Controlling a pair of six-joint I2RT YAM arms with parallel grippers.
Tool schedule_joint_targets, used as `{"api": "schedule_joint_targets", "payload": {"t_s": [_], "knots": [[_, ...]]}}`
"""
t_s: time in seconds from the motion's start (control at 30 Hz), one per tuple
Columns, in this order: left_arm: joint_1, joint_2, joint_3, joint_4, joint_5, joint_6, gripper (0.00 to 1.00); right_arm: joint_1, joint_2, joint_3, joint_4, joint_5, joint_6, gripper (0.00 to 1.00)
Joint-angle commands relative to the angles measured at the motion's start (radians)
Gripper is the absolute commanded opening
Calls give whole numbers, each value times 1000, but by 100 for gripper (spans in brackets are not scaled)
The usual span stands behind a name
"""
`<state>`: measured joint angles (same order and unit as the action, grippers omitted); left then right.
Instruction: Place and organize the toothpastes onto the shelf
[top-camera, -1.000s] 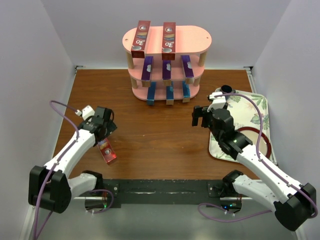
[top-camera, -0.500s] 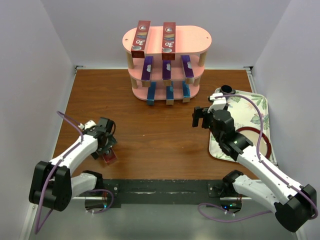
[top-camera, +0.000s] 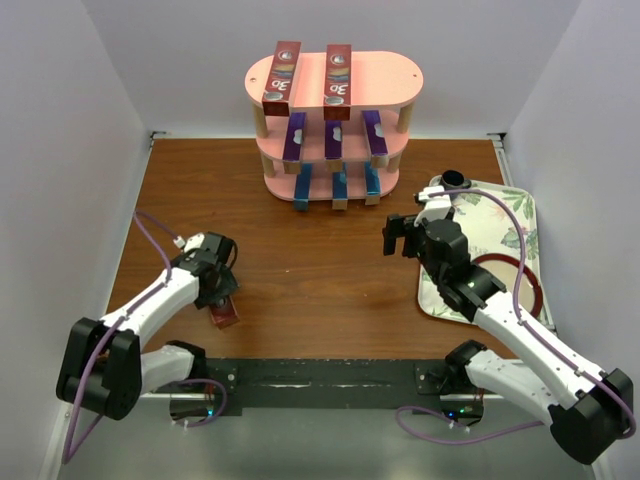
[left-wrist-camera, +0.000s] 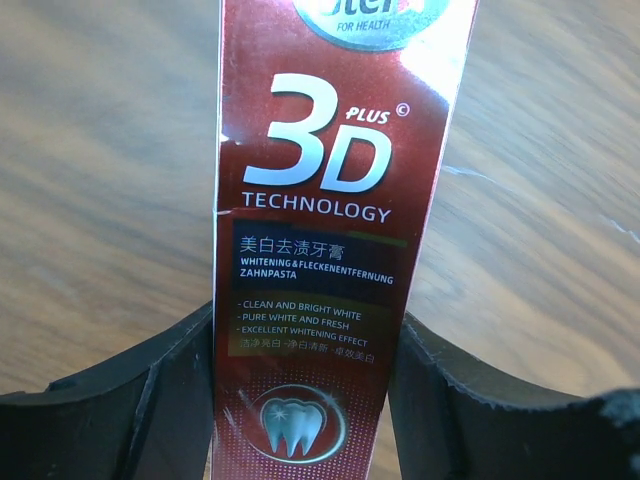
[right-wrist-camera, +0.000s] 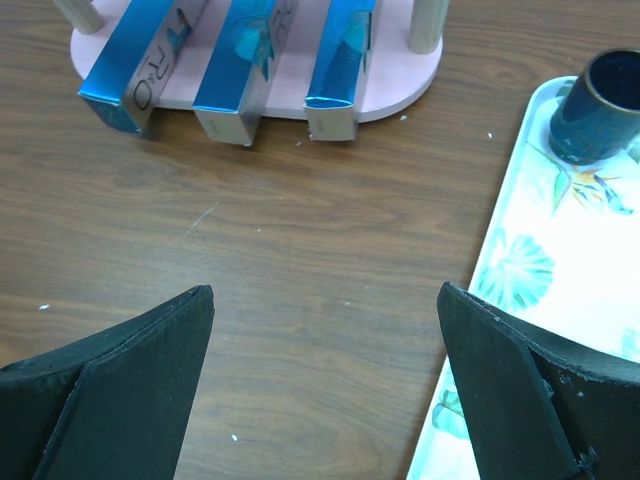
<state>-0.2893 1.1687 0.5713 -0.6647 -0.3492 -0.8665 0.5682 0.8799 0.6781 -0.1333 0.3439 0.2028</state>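
Note:
A red "3D" toothpaste (top-camera: 227, 314) (left-wrist-camera: 320, 230) lies flat on the table at the near left. My left gripper (top-camera: 217, 293) (left-wrist-camera: 305, 400) is shut on it, one finger pressed to each long side. The pink shelf (top-camera: 388, 80) stands at the back. On its top tier lie two red toothpastes (top-camera: 282, 75), on the middle tier three purple ones (top-camera: 333, 138), and on the bottom tier three blue ones (top-camera: 340, 187) (right-wrist-camera: 240, 60). My right gripper (top-camera: 397, 235) (right-wrist-camera: 325, 350) hangs open over bare table, right of centre, with nothing between its fingers.
A floral tray (top-camera: 505, 215) (right-wrist-camera: 520, 260) lies at the right with a dark cup (top-camera: 455, 180) (right-wrist-camera: 605, 105) at its far corner and a dark red ring (top-camera: 512, 287) under my right arm. White walls close in the table on three sides.
My left gripper has come down nearer the front edge and closed its jaws onto the red toothpaste. The right arm has not moved.

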Motion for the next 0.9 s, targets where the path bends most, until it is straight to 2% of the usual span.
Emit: {"api": "schedule_joint_targets", "payload": {"t_s": [0.0,0.13,0.2,0.27,0.33,0.37,0.6,0.63,0.7,0.73,0.87], "knots": [[-40,-35,82,95,78,174,38,-4,-28,-5,20,-52,24,99],[-100,-69,137,145,179,381,33,-5,-48,5,-17,-156,46,99],[-135,-99,157,157,257,435,33,-5,-64,1,-31,-196,53,98],[-171,-144,174,214,375,523,26,-4,-82,1,-42,-284,56,98],[-189,-153,221,221,432,581,25,-5,-97,6,-48,-341,52,98],[-212,-147,243,214,500,610,25,-4,-105,15,-60,-389,49,98],[-346,-129,412,93,650,871,22,-4,-118,98,-141,-600,-14,98],[-362,-135,424,82,695,955,20,-4,-111,112,-173,-620,-37,98],[-367,-150,437,70,760,1018,16,-4,-108,139,-204,-670,-62,98],[-370,-155,449,51,797,1082,10,-4,-116,147,-216,-686,-75,98],[-409,-173,470,10,866,1198,8,-2,-145,167,-261,-756,-131,98]]}}
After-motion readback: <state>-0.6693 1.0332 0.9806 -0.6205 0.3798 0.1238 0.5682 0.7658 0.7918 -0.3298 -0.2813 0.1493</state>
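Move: The left hand already pinches the red toothpaste near its rear end on the table. The open right gripper, where it is being taken, lies about 53 cm to its right, 9 cm ahead and 19 cm higher, with the pink shelf about 40 cm ahead and 33 cm right of the left hand. From the right hand, the red toothpaste is some 55 cm left, 5 cm back and 19 cm below; the mug stands about 26 cm ahead, 17 cm right and 17 cm below. Keeping its pinch on the red toothpaste, the left hand sweeps some 20 cm to its right and climbs about 18 cm over the open table towards the right gripper, bowing slightly forward and then back again while it turns about a quarter turn clockwise and its fingers tip up from pointing down to point right and down. The right hand, empty and wide open, comes to meet it, drawing back and to its left with a small rise and swinging counter-clockwise by about a third of a right angle, without touching the box. ##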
